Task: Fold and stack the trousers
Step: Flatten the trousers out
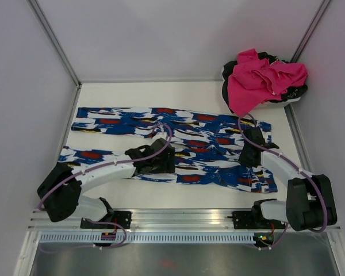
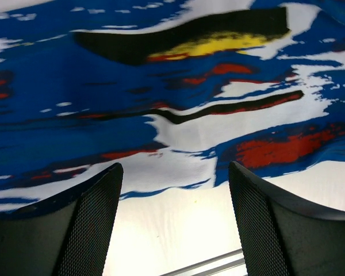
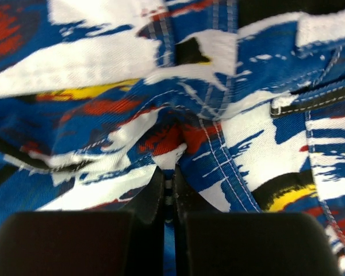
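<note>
The trousers (image 1: 207, 144) lie spread flat on the white table (image 1: 190, 92), legs to the left and waist to the right. My left gripper (image 1: 158, 164) hovers low over the near leg's front edge. In the left wrist view it (image 2: 172, 192) is open, with the blue and white hem (image 2: 161, 86) just ahead and bare table (image 2: 172, 230) between the mesh fingers (image 2: 95, 224). My right gripper (image 1: 249, 154) is down on the waist end. In the right wrist view it (image 3: 168, 175) is shut on a pinched ridge of the trousers' fabric (image 3: 178, 141) near a stitched seam.
A crumpled pink garment (image 1: 264, 77) lies over something black at the back right corner. Grey walls enclose the table on the left, back and right. A metal rail (image 1: 184, 218) runs along the near edge between the arm bases.
</note>
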You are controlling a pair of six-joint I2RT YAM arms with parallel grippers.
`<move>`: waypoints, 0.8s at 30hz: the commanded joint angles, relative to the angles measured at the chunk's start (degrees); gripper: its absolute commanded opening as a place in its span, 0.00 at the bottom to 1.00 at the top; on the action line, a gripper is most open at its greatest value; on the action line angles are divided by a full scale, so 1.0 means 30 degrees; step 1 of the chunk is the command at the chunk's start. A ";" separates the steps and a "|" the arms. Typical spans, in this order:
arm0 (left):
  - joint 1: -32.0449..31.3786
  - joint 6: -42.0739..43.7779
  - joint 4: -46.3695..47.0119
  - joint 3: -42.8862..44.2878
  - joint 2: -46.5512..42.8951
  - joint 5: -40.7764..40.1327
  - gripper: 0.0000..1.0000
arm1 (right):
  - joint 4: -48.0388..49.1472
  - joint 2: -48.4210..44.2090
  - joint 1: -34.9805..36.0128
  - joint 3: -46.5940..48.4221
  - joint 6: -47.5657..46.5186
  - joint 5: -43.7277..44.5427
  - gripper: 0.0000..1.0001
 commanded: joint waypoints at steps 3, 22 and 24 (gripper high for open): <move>-0.2029 0.1186 0.1507 0.2963 0.3586 -0.0817 0.79 | -0.2390 -0.1059 -0.0165 0.3152 -0.2779 -0.2229 0.14; -0.4404 0.3440 0.3382 0.5808 0.9366 0.1995 0.02 | 0.0623 -0.1240 -0.0165 0.5824 -0.1551 -0.2031 0.98; -0.4842 0.4056 0.3178 0.6713 1.0095 0.2316 0.02 | 0.0390 -0.1032 -0.0165 0.5297 -0.1230 -0.1273 0.98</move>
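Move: Beneath the left hand's open fingers runs the near leg of the trousers; the spot that they will shut on lies about 7 cm to their right, level fore and aft, some 6 cm below. The far leg passes about 19 cm ahead, and the front rail lies about 13 cm back, both 6 cm down. The right hand still pinches the crotch fold at its fingertips; the far half of the seat is about 13 cm straight ahead, and the pink pile 31 cm ahead and 9 cm right. Sinking about 5 cm while going 7 cm to the right, the left hand shuts its open fingers on the near leg just left of a red patch, then drags the cloth some 4 cm farther right along the table. Meanwhile the right hand opens, lets go of the crotch fold, climbs about 15 cm and swings 9 cm forward over the far half of the seat, tipping its fingers up some 20 degrees before starting down again. ##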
